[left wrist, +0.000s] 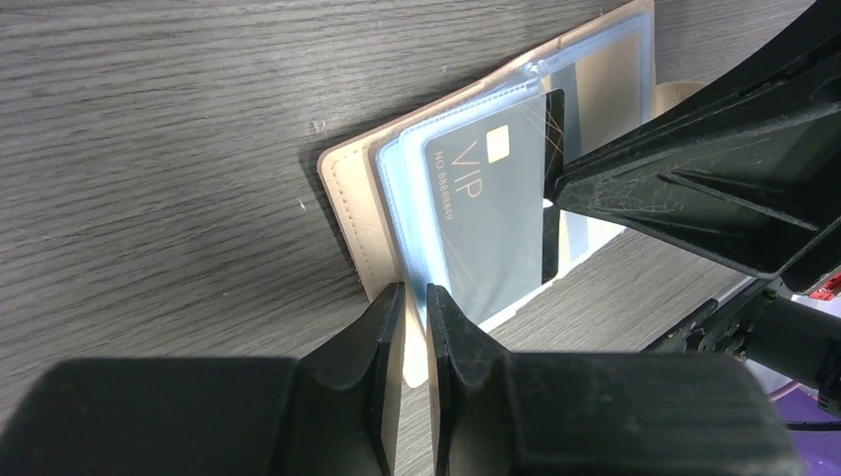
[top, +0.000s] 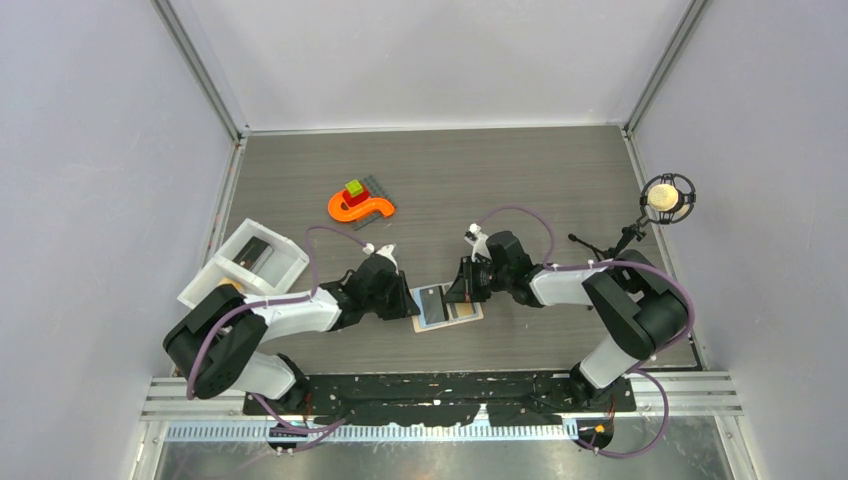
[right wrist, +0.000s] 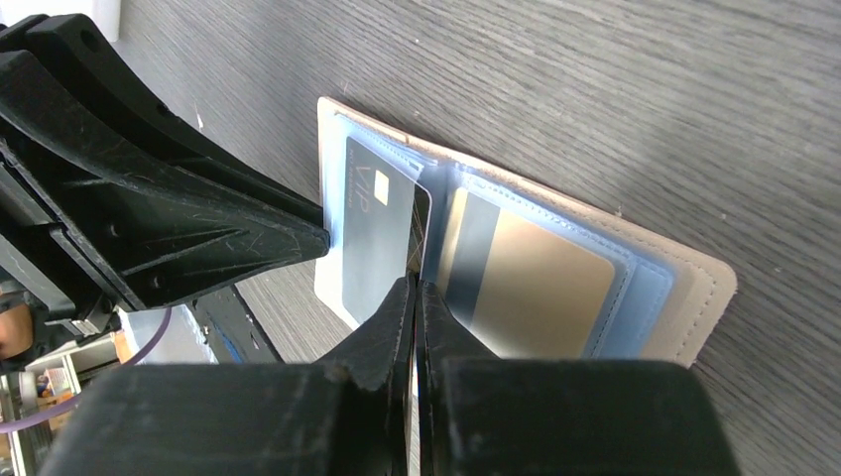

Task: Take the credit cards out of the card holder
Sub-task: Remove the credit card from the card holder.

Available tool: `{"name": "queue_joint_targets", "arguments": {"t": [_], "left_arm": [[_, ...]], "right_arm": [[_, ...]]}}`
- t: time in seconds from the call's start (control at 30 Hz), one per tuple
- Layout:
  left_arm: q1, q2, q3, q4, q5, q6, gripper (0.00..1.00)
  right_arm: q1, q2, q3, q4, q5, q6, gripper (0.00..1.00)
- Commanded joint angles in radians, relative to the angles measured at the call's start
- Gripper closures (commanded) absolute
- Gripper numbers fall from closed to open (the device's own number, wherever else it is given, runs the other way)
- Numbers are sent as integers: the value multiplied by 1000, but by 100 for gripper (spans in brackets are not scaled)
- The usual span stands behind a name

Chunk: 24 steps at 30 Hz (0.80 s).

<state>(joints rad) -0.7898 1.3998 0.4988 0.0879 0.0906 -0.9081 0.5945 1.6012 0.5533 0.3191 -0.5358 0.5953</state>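
The card holder point(top: 470, 318) point(left wrist: 352, 208) point(right wrist: 694, 288) lies open on the table between both arms, beige outside with pale blue sleeves. A dark grey "VIP" credit card point(left wrist: 491, 218) point(right wrist: 372, 228) sits in its left page, its black edge sticking out toward the middle fold. An orange-yellow credit card point(right wrist: 540, 283) fills the right page. My left gripper point(left wrist: 415, 293) point(top: 408, 300) is shut on the holder's outer left edge. My right gripper point(right wrist: 415, 286) point(top: 465, 290) is shut on the dark card's protruding edge.
A white two-compartment tray point(top: 285, 262) stands to the left with a dark flat item point(top: 252, 252) inside. An orange S-shaped toy point(top: 360, 208) with a green and red block sits further back. A microphone on a stand point(top: 667, 198) is at the right.
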Motion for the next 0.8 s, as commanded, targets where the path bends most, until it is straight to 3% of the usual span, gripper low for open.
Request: {"name": "queue_joint_targets", "arguments": {"t": [0.0,0.3,0.53,0.77], "left_arm": [[1,62,-33,-67,-41,44,83],[-3,-5,-12,-84,9,52,80],[-8,-136,100,-241,48,116,65],[-8,-260,209,-382,73,231,39]], "right_arm": [[-6,-62,16,-49,21,-48,95],[-52,-187,7,-189,20,-138,95],[-73,-309,62,-382,58,-243,95],[-73,-437,92,-461,-29,-260,95]]}}
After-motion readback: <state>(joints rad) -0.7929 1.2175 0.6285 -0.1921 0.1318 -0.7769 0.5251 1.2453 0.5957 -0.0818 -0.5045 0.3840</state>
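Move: The right fingers already pinch the credit card by the middle of its right edge, so its centre is about 3 cm to their left and level with them. Beneath it the card holder's middle is roughly 1 cm left of the right hand and 1 cm lower, with the tan pocket some 4 cm to its right, also 1 cm lower. The left hand grips the holder's left edge, with the card centred about 4 cm right and 2 cm ahead. Upward and to the right, about 6 cm up and 4 cm across, the right hand draws the pinched card out of its pocket, fingers staying shut and tipping up some 10 degrees, the last stretch mostly straight up. The left hand first keeps its pinch on the holder's edge, then opens to let go and rises about 6 cm. ##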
